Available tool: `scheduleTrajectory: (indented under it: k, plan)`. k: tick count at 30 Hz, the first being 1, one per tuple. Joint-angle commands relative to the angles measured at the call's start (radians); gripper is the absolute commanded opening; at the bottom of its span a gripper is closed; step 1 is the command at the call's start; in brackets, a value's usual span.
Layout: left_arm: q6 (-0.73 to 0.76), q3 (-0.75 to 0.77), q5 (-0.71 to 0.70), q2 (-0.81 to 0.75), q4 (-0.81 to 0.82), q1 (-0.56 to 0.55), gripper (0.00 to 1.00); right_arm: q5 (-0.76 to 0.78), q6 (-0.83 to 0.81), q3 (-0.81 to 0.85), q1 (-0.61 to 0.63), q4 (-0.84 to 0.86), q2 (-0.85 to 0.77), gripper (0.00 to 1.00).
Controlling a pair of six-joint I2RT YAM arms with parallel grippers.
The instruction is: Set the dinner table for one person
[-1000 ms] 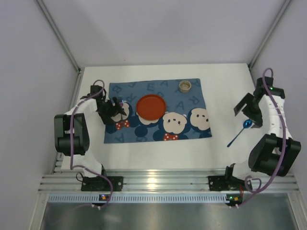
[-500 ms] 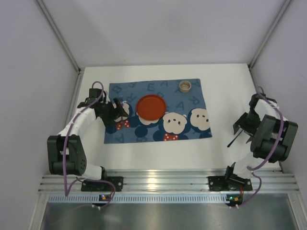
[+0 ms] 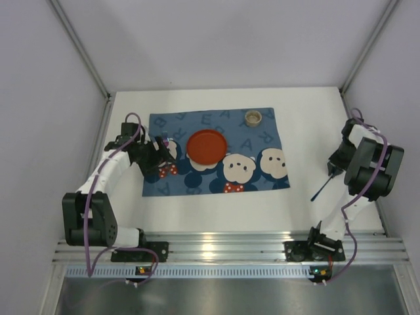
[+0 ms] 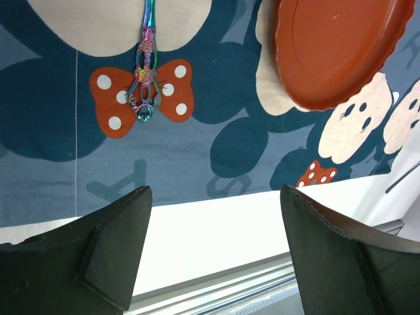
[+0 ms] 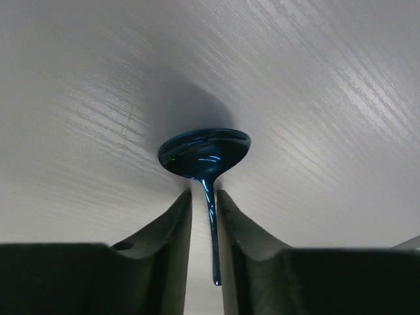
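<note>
A blue spoon (image 5: pixel 205 152) lies on the white dinner table (image 3: pixel 308 125) at the right, its handle (image 3: pixel 321 189) pointing toward the near edge. My right gripper (image 5: pixel 204 193) points down over it. Its jaws have narrowed to a slit around the thin neck just behind the bowl, with slim gaps still showing on both sides. On the left, my left gripper (image 4: pixel 214 193) hangs wide open and empty over the mat's left part. An iridescent utensil handle (image 4: pixel 146 85) lies on the blue mat (image 3: pixel 197 180) ahead of it, left of the red plate (image 3: pixel 207 146).
A small beige cup (image 3: pixel 253 117) stands at the mat's far right corner. The right arm (image 3: pixel 367 164) is close to the right wall. The aluminium rail (image 3: pixel 216 248) runs along the near table edge.
The right arm came down onto the spoon and its jaws narrowed from wide open to a slit around the neck. The left gripper drew back slightly from the utensil, still open.
</note>
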Motion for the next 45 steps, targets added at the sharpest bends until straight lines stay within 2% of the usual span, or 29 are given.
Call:
scheduleTrajectory:
  k: [1, 2, 5, 10, 14, 17, 20, 23, 24, 27, 30, 37, 45]
  plan:
    - [-0.006, -0.013, -0.028, -0.054, -0.03, -0.001, 0.84, 0.034, -0.005, -0.012, -0.009, 0.053, 0.021, 0.18]
    - [-0.008, -0.016, -0.029, -0.054, -0.032, -0.001, 0.84, 0.028, -0.007, -0.035, -0.007, 0.061, 0.017, 0.1]
    - [-0.018, -0.027, -0.031, -0.06, -0.03, -0.001, 0.84, 0.024, -0.017, -0.064, -0.003, 0.078, 0.0, 0.0]
    - [-0.02, -0.027, -0.019, -0.08, -0.027, -0.001, 0.83, 0.021, -0.051, 0.002, 0.008, 0.029, -0.051, 0.0]
    - [0.003, -0.013, 0.004, -0.099, -0.047, -0.001, 0.83, 0.057, -0.06, 0.202, 0.037, -0.115, -0.12, 0.0]
    - [0.023, -0.017, 0.012, -0.112, -0.064, -0.001, 0.83, 0.049, -0.063, 0.359, 0.117, -0.177, -0.158, 0.0]
    - [0.041, -0.02, 0.007, -0.123, -0.078, -0.001, 0.83, 0.002, -0.053, 0.494, 0.272, -0.24, -0.154, 0.0]
    - [0.06, -0.013, 0.006, -0.119, -0.088, -0.001, 0.83, -0.055, -0.033, 0.577, 0.495, -0.229, -0.132, 0.0]
    - [0.064, -0.004, 0.006, -0.116, -0.09, -0.001, 0.83, -0.054, -0.022, 0.599, 0.599, -0.227, -0.099, 0.0]
    - [0.069, 0.013, 0.006, -0.111, -0.105, -0.003, 0.83, -0.074, 0.029, 0.658, 0.751, -0.214, 0.0, 0.0]
    - [0.071, 0.02, 0.003, -0.123, -0.122, -0.009, 0.83, -0.088, 0.044, 0.738, 0.842, -0.207, 0.12, 0.0]
    - [0.109, 0.048, -0.092, -0.16, -0.189, -0.009, 0.82, -0.115, 0.006, 0.936, 0.876, -0.233, 0.372, 0.0]
    - [0.104, 0.036, -0.137, -0.183, -0.2, -0.008, 0.82, -0.109, -0.026, 0.985, 0.878, -0.235, 0.52, 0.0]
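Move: The blue spoon's neck is already between the right fingertips, its middle about 4 cm back and 3 cm left, 1 cm lower. From the right hand, the red plate lies some 48 cm left and 11 cm ahead, and the cup about 30 cm left and 22 cm ahead, both near its height. From the left hand the spoon lies roughly 59 cm right, 12 cm back and 10 cm lower. Right hand pinches spoon, arcs it about 37 cm left and forward beside plate, turning counter-clockwise; left eases back. ##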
